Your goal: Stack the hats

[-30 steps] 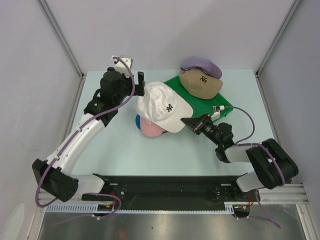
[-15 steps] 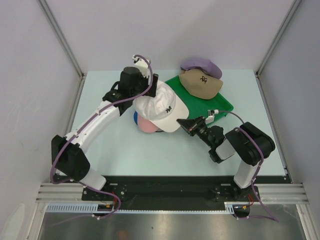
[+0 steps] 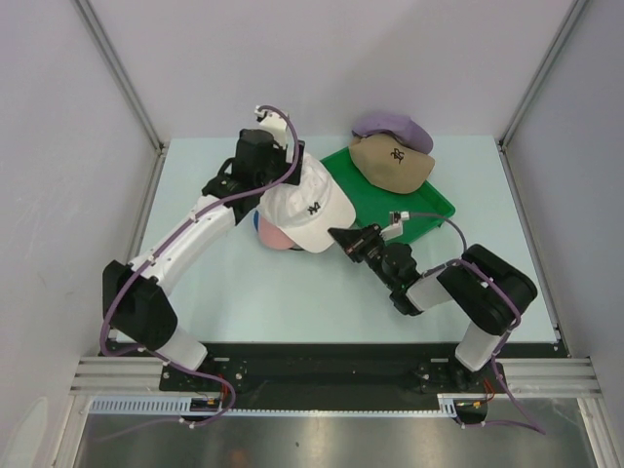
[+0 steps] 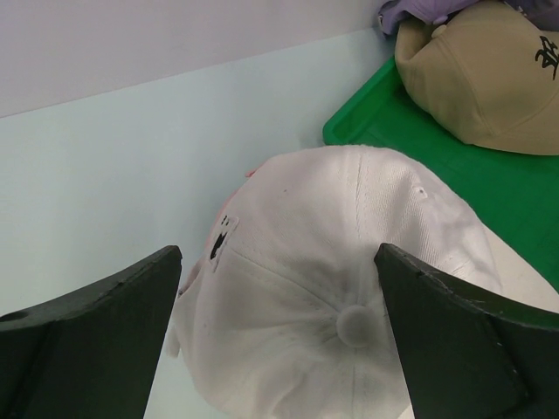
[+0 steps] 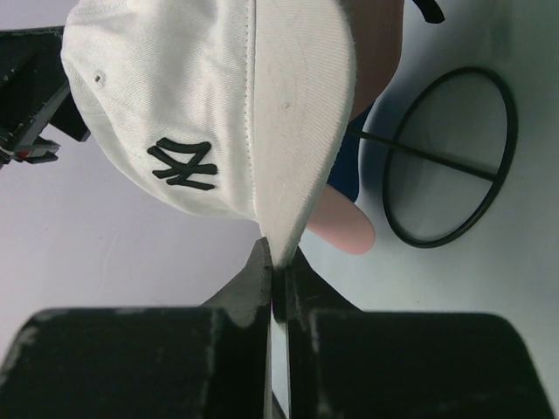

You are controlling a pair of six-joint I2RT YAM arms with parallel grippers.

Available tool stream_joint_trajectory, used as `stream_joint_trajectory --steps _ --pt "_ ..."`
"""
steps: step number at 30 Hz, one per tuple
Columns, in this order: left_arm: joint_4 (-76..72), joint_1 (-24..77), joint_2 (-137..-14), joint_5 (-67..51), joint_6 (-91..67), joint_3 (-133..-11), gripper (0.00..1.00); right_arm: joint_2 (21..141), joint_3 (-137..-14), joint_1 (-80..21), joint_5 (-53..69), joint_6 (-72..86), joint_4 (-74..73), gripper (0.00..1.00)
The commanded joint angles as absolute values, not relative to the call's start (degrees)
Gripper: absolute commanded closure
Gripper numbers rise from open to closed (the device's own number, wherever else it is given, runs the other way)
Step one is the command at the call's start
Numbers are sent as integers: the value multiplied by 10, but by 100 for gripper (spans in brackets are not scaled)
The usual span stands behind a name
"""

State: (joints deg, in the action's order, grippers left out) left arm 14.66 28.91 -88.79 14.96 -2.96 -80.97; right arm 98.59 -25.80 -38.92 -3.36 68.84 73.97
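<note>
The white cap [image 3: 307, 207] lies on top of the pink cap [image 3: 269, 234], with a sliver of the blue cap [image 3: 256, 223] beside it. My right gripper [image 3: 337, 237] is shut on the tip of the white cap's brim [image 5: 288, 131]; the pink brim [image 5: 345, 229] and the blue cap [image 5: 349, 166] show under it. My left gripper [image 4: 279, 336] is open, its fingers [image 4: 96, 349] standing either side of the white cap's crown [image 4: 349, 279], not closed on it. The tan cap [image 3: 392, 163] sits on the green tray [image 3: 424, 200], partly over the lavender cap [image 3: 390, 125].
The black wire-frame stand [image 5: 450, 157] stands on the table under the stacked caps. The tray's edge [image 4: 349, 131] lies just right of the white cap. The tan cap [image 4: 480, 78] and lavender cap [image 4: 419, 10] are at the back right.
The left gripper moved right over the white cap's crown. The right gripper moved left with the brim, shifting the white cap further over the pink and blue caps.
</note>
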Motion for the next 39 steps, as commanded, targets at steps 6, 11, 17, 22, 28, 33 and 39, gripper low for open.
stream_joint_trajectory --steps 6,11,17,22,28,33,39 --pt "148 296 -882 151 -2 -773 0 950 -258 -483 -164 604 602 30" --pt "137 296 -883 144 25 -767 0 895 -241 -485 -200 552 552 18" --pt "131 297 -870 134 34 -766 0 767 -265 -503 -252 393 433 13" --pt "123 296 -805 136 25 -765 0 739 -345 -481 -237 284 310 5" --pt "125 294 -766 190 4 -753 0 794 -417 -371 -127 261 271 4" --pt "171 269 -809 237 -10 -783 0 872 -490 -334 -134 239 277 4" --pt "210 227 -865 164 -37 -809 0 1013 -623 -366 -160 184 215 5"
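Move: The white hat, its brim still pinched in the right fingers, has its middle about 6 cm ahead of the right hand and 7 cm to its left, near hand height. The pink hat lies under it, some 12 cm left, 3 cm ahead and 4 cm lower. The green tray is about 13 cm ahead, 14 cm right and 13 cm down. From the open left hand, the white hat is about 5 cm back, 4 cm right and 11 cm below. The white hat's brim is let go as the right fingers open wide. That hand dips back and down about 5 cm, rises, then swings forward and rightward past the brim to the hat's right side, its left side rolling down some 50 degrees. The open left hand waits over the crown, then lifts about 5 cm and arcs left, sinking again. ##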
